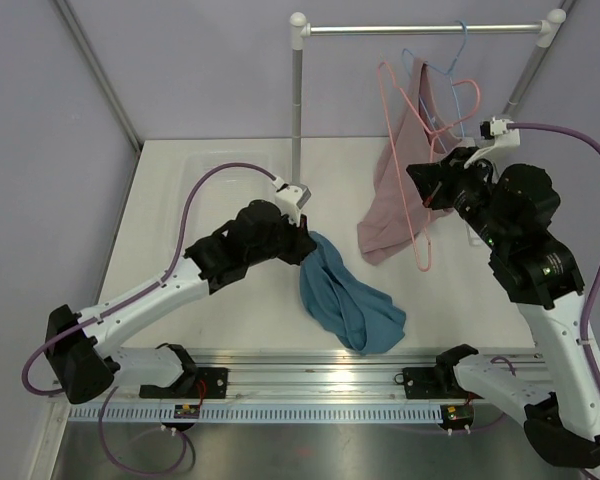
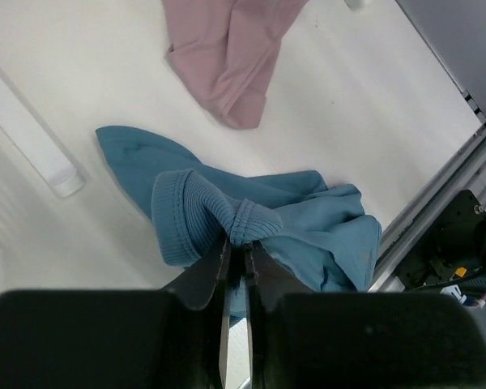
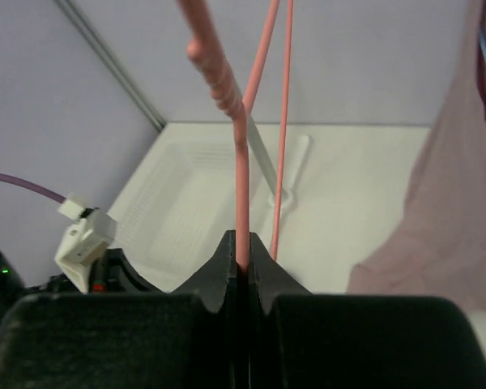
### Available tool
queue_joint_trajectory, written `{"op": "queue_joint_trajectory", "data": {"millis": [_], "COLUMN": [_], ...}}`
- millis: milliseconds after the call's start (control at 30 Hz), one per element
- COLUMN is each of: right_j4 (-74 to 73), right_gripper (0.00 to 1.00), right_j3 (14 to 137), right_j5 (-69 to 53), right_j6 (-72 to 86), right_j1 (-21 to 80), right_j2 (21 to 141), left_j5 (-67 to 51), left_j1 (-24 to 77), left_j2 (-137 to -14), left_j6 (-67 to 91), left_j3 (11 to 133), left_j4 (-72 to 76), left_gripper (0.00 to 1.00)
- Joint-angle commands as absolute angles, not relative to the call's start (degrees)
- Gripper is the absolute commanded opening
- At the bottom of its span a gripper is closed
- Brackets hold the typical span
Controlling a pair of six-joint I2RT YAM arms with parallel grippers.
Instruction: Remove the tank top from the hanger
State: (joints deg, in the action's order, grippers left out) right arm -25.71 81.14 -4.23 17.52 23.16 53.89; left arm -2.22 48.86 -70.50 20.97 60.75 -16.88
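The teal-blue tank top lies crumpled on the white table, clear of the hanger. My left gripper is shut on a folded ribbed edge of it, and the left wrist view shows the fabric bunched at my gripper. The thin pink hanger hangs bare and tilted below the rail. My right gripper is shut on one of its wires; in the right wrist view the wire rises straight out of my gripper.
A mauve-pink tank top hangs on a light blue hanger from the metal rail, its hem on the table. The rail's pole stands behind my left gripper. A metal track runs along the near edge.
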Motion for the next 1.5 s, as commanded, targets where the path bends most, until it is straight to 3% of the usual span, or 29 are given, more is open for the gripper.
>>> {"op": "queue_joint_trajectory", "data": {"millis": [0,67,100,133,267,300,567,733,1067,1200,1300,1333,1433,1467], "right_j4": [-40.9,-44.3,-44.6,-45.2,-49.0,-50.3,-60.6,-56.2,-56.2,-56.1,-56.2,-56.2,-56.2,-56.2], "right_gripper": [0.00,0.00,0.00,0.00,0.00,0.00,0.00,0.00,0.00,0.34,0.51,0.62,0.68,0.74], "right_j3": [86.8,91.2,95.8,98.2,116.5,119.5,155.1,155.4,151.2,148.8,147.6,146.4,142.7,141.4], "right_j5": [5.9,8.0,8.9,10.6,12.5,13.0,6.4,2.4,0.2,0.3,0.3,0.2,-0.4,-1.6], "right_j6": [15.2,13.1,12.2,10.6,6.9,6.2,2.5,2.1,3.4,3.8,4.0,4.0,4.1,4.6], "right_j1": [23.3,23.3,23.4,23.4,23.1,22.9,18.0,14.1,12.5,12.5,12.5,12.6,12.6,12.5], "right_j2": [56.9,62.4,64.4,68.3,79.9,82.3,108.7,113.3,115.1,112.2,108.7,106.5,101.2,99.6], "left_j5": [2.5,3.4,3.6,4.9,9.8,11.3,25.4,30.2,28.8,26.8,25.6,25.3,23.7,23.4], "left_j1": [50.0,50.7,51.6,52.1,56.1,56.9,64.6,69.4,72.4,73.5,74.1,74.3,74.6,74.9], "left_j2": [-70.0,-70.0,-70.0,-69.6,-67.8,-67.4,-62.5,-61.3,-66.9,-72.2,-77.0,-77.9,-83.1,-84.3], "left_j6": [21.3,20.7,19.9,19.4,17.6,17.6,18.9,19.4,20.0,20.1,20.7,20.9,21.5,21.7], "left_j3": [65.1,66.8,67.4,68.4,69.3,69.3,66.0,62.8,59.9,60.8,61.5,61.4,61.3,61.3], "left_j4": [-17.8,-19.0,-20.5,-21.1,-24.3,-25.6,-27.4,-26.6,-21.4,-18.0,-15.5,-13.7,-11.0,-9.2], "left_gripper": [0.13,0.27,0.45,0.57,0.83,0.99,0.99,0.99,0.99,0.99,0.99,0.99,0.99,0.99]}}
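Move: The right hand holds the pink hanger; its spot on the rail is about 26 cm ahead, 4 cm right and slightly above. The pink tank top hangs some 22 cm ahead, 7 cm right and 20 cm below that hand. The left hand still pinches the blue tank top, whose middle lies about 3 cm back, 8 cm right and 18 cm below; the white basket is roughly 20 cm ahead, 25 cm left and 21 cm below. Right arm hangs pink hanger on rail ~24 cm forward, opens; left releases blue tank top, backs off, sinks rightward. ##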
